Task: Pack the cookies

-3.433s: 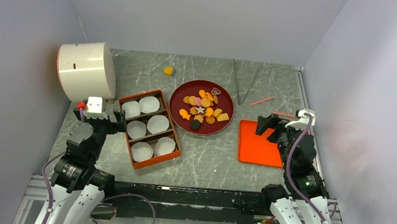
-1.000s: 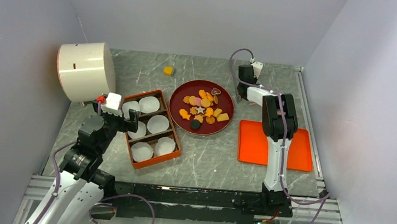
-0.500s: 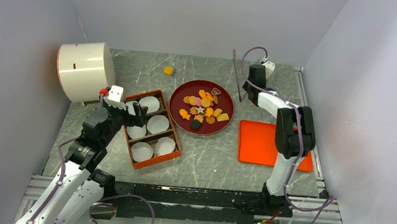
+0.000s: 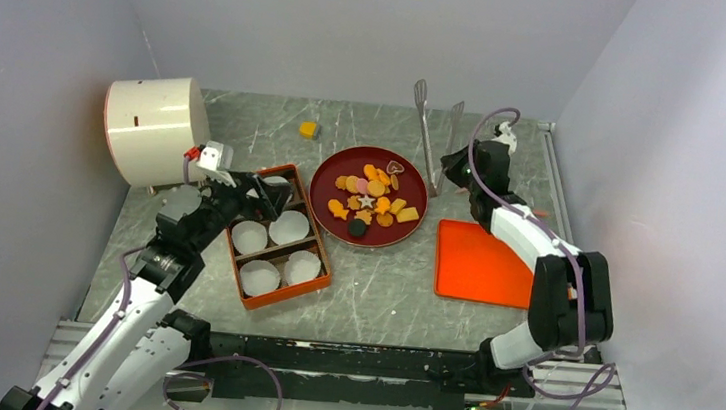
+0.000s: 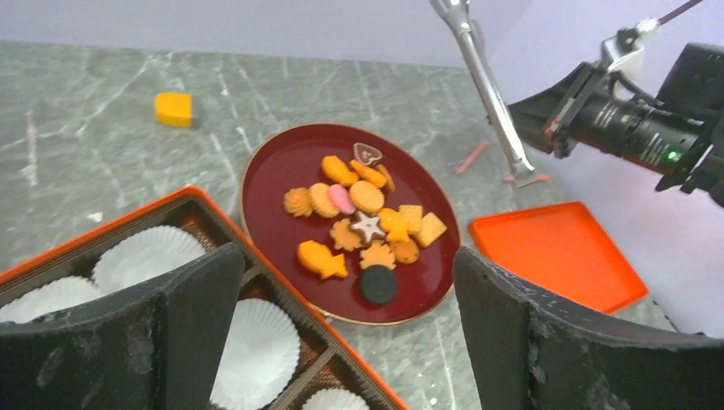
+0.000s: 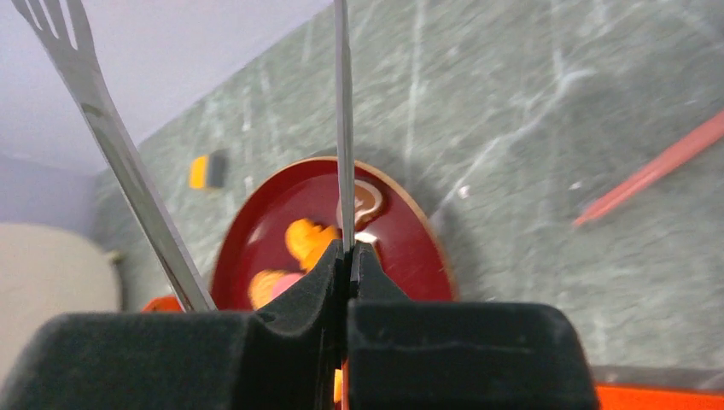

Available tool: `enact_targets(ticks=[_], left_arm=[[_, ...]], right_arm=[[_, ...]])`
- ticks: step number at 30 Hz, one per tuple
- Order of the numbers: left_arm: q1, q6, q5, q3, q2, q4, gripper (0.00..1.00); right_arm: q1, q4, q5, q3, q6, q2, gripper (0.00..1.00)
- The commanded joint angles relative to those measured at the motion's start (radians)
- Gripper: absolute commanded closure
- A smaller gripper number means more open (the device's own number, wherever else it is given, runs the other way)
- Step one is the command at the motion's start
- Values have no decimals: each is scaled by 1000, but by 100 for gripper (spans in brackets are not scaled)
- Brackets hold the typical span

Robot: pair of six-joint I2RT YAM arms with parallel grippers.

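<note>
The cookies (image 4: 370,198) are small orange, yellow, pink, dark and star-shaped pieces heaped on a dark red plate (image 4: 331,168). The left wrist view has the cookies (image 5: 367,218) ahead, and the right wrist view shows the cookies (image 6: 307,239) below. My right gripper (image 4: 455,169) is shut on one arm of metal tongs (image 4: 426,131), holding them raised to the right of the plate. In its own view the right gripper (image 6: 350,254) pinches the thin tongs (image 6: 343,128). My left gripper (image 4: 265,188) hangs open over the orange box (image 4: 242,294) of white paper cups; the left gripper (image 5: 346,256) holds nothing.
A white cylinder (image 4: 155,130) lies on its side at the back left. A loose yellow block (image 4: 308,129) sits behind the plate. An orange tray (image 4: 479,266) lies flat to the right, and a thin pink stick (image 5: 471,158) rests on the table near it.
The right arm has moved down and closed its gripper on the tongs. The left gripper has moved forward over the box towards the plate.
</note>
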Motion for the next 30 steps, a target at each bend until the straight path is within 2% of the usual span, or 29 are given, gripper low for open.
enact_targets(ticks=[1,10,18,30], left_arm=[[0,-162,117,28,60,187,3],[-10,-387,234,1,204,462,3],[-69,-524,272,-5,330,700,3],[-162,-580,190,19,450,810,3]], right_arm=[[4,179,-185,-86,137,-106,100],[45,365,-331,-199,271,-187,100],[144,465,-395,-204,342,-175,100],[279,632,-454,-156,454,-77,100]])
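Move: The tongs, pinched in the right hand with their tines up, have their middle about 20 cm ahead of the open left hand, 30 cm to its right and 6 cm below. The plate lies some 21 cm ahead of the left hand, 19 cm right and 25 cm below; the box about 9 cm ahead, 1 cm left and 24 cm below. From the right hand the plate lies about 4 cm ahead, 14 cm left and 15 cm below. Right hand brings the gripped tongs 20 cm left, back and up; open left hand comes 12 cm right. ##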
